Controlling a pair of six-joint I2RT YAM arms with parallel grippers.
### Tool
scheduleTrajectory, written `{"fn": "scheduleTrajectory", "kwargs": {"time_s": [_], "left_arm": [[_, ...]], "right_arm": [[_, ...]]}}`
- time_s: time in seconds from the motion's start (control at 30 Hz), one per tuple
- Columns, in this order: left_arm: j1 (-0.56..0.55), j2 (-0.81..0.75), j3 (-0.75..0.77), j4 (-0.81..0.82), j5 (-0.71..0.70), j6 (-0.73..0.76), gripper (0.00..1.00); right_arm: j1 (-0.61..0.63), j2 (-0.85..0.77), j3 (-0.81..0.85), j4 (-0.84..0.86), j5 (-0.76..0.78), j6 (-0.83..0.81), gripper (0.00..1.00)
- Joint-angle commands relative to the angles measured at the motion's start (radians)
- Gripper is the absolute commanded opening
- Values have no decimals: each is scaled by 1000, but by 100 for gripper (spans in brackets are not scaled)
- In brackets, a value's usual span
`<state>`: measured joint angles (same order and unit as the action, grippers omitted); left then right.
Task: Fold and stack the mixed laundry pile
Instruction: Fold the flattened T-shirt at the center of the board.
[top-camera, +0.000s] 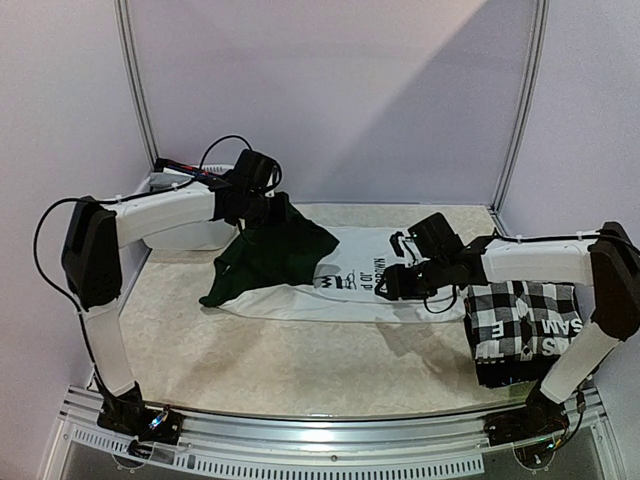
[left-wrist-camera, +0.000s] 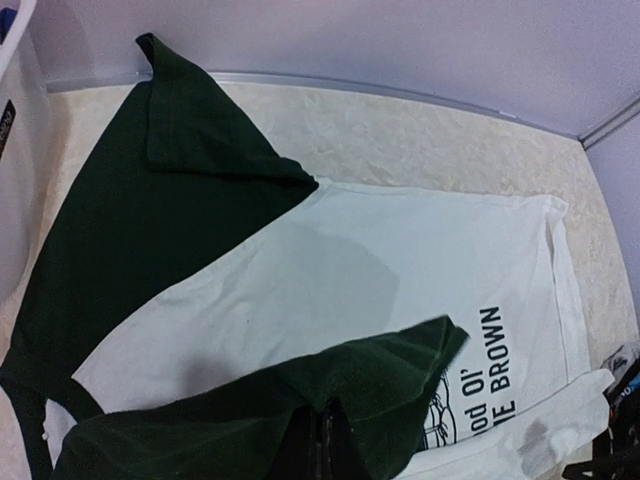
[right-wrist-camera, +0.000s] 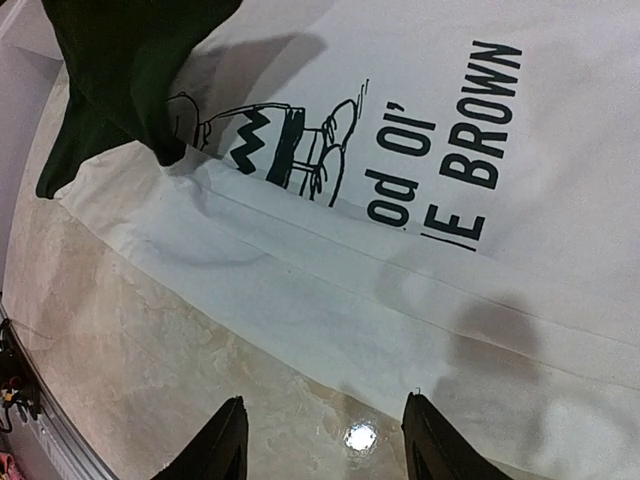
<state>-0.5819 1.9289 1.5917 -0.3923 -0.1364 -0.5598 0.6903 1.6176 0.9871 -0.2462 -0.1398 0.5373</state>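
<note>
A white shirt (top-camera: 340, 292) with dark green sleeves and black print lies on the table with its near side folded over part of the print. My left gripper (top-camera: 262, 215) is shut on one green sleeve (left-wrist-camera: 385, 372) and holds it lifted over the shirt's body (left-wrist-camera: 330, 270); its fingertips show in front of the fabric. The other green sleeve (left-wrist-camera: 130, 200) lies flat towards the back left. My right gripper (right-wrist-camera: 325, 440) hovers open just above the shirt's near hem (right-wrist-camera: 400, 310), nothing between its fingers. To the right sits a folded stack: a black-and-white checkered shirt (top-camera: 520, 305) with a black piece with white letters (top-camera: 548, 338).
A white plastic basket (top-camera: 172, 182) stands in the back left corner behind the left arm. Bare beige tabletop (top-camera: 300, 360) lies in front of the shirt. Walls close the back and both sides.
</note>
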Motion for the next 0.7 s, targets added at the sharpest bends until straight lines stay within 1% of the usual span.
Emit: {"fn": "scheduleTrajectory", "kwargs": {"time_s": [0.0, 0.1, 0.33, 0.43, 0.5, 0.53, 0.57, 0.67], "left_arm": [[57, 97, 89, 6, 36, 4, 0], [84, 151, 120, 17, 46, -4, 0], [130, 215, 108, 92, 61, -27, 0], [142, 255, 126, 103, 93, -33, 0], [149, 269, 129, 112, 102, -36, 7], [150, 270, 129, 108, 93, -33, 12], [152, 265, 127, 101, 72, -29, 21], [150, 214, 89, 83, -33, -9, 56]], "right_arm": [[8, 23, -7, 18, -12, -15, 53], [8, 27, -1, 9, -7, -23, 53], [8, 44, 14, 1, -8, -36, 53], [9, 59, 22, -5, -1, -37, 53], [8, 71, 29, -14, 14, -34, 53], [8, 76, 32, -20, 23, -30, 53], [8, 80, 36, -28, 32, -28, 53], [11, 105, 57, -70, 55, -25, 53]]}}
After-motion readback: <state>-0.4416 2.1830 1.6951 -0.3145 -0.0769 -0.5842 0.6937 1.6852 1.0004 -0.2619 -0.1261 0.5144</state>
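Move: My left hand, pinching the near green sleeve, has the shirt's far green sleeve about 12 cm ahead, 3 cm to the left and 15 cm below. The basket is roughly 11 cm ahead and 19 cm left; the shirt's print lies some 6 cm back and 17 cm right, also 15 cm below. My open right hand hangs about 7 cm over the shirt's near edge, with the print about 10 cm ahead and 8 cm left. I carry the pinched sleeve down about 8 cm while swinging some 7 cm forward and 4 cm left, towards the shirt's far green part, slowing as I get there. Only at the end do my left fingers open partway and let the cloth go. My right hand, still half open, sinks about 2.5 cm straight towards the near edge. ##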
